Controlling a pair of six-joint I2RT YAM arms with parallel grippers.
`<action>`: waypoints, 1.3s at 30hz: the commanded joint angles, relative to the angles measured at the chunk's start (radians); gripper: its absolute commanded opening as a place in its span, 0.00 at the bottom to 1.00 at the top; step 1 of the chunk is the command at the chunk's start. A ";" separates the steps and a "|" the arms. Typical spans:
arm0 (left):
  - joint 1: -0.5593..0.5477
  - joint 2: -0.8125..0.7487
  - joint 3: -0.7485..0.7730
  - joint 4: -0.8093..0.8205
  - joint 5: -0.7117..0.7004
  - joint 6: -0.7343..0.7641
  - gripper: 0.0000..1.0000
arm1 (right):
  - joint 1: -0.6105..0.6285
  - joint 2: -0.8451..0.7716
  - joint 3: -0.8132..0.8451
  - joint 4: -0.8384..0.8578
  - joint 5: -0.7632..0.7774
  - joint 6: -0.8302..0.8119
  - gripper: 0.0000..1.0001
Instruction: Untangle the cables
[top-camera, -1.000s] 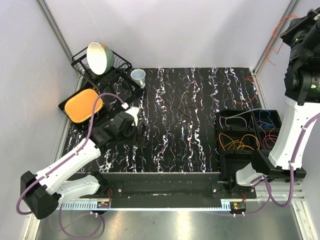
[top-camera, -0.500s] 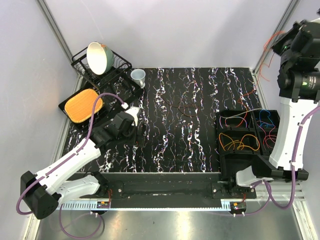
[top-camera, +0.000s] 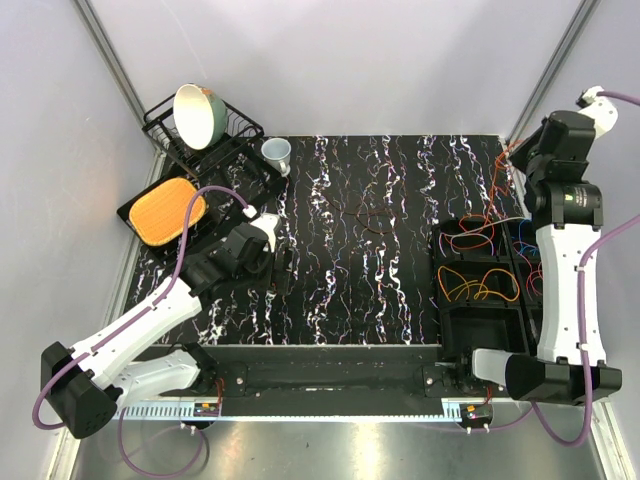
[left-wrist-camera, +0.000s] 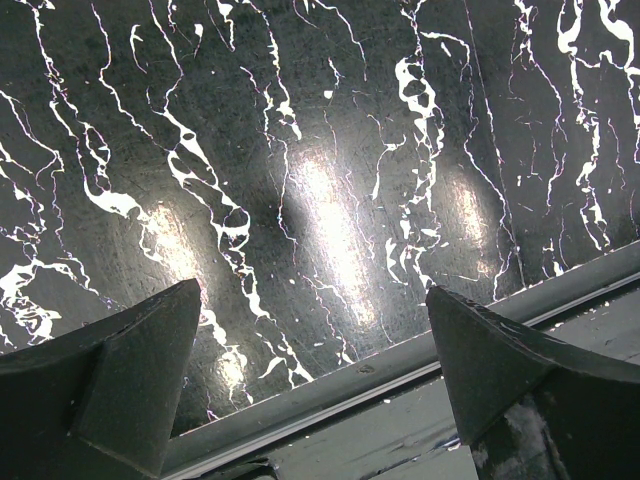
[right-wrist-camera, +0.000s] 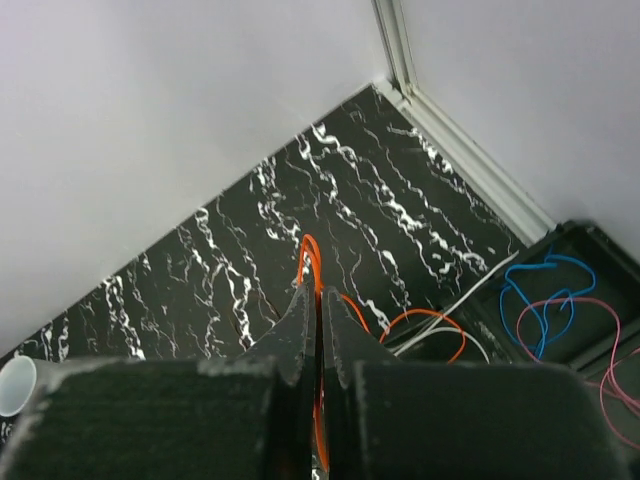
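My right gripper (right-wrist-camera: 320, 296) is shut on a thin orange cable (right-wrist-camera: 312, 255) that loops out past its tips. In the top view this gripper (top-camera: 516, 154) hangs high over the table's back right corner, with the orange cable (top-camera: 497, 185) trailing down toward the black tray (top-camera: 437, 262). The tray's compartments hold orange loops (top-camera: 478, 284), a blue cable (top-camera: 531, 238) and a pale cable (top-camera: 482, 232). The right wrist view also shows the blue cable (right-wrist-camera: 530, 298) and a pink one (right-wrist-camera: 604, 345). My left gripper (left-wrist-camera: 312, 300) is open and empty, low over the marbled table at the left (top-camera: 283, 270).
At the back left stands a dish rack (top-camera: 232, 140) holding a tilted bowl (top-camera: 198, 112). A small cup (top-camera: 277, 153) is beside it, and an orange pad (top-camera: 167, 210) lies on a black tray. The table's metal front rail (left-wrist-camera: 400, 365) runs just below my left fingers.
The right arm has swung down and inward from the upper right, carrying the orange cable toward the back right corner. The left arm has not moved.
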 joint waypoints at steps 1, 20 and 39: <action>-0.004 0.001 0.030 0.030 -0.006 0.008 0.99 | 0.005 -0.031 -0.077 0.062 0.010 0.047 0.00; -0.004 -0.001 0.025 0.033 0.004 0.006 0.99 | 0.004 0.030 -0.510 0.266 0.084 0.173 0.00; -0.004 0.022 0.030 0.034 0.011 0.006 0.99 | 0.004 0.161 -0.578 0.064 0.199 0.378 0.00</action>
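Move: Nearly straight beneath the right hand, which has the orange cable hanging from its shut fingers, is the tray compartment with the white cable: some 38 cm down, about 3 cm ahead and 2 cm to the left. The yellow cable's compartment is about 11 cm back and level sideways; the blue cable lies roughly 3 cm ahead and 16 cm right. From the idle left hand, the white-cable compartment is about 19 cm ahead, 48 cm right and 12 cm lower. Lowering the hanging orange cable into the white-cable compartment, the right hand sinks about 26 cm, quickly at first, slowing midway, then dropping on while easing back a little towards the base. The wrist tips the fingers some 25 degrees further down and swings clockwise about 15; they stay shut on the cable. ##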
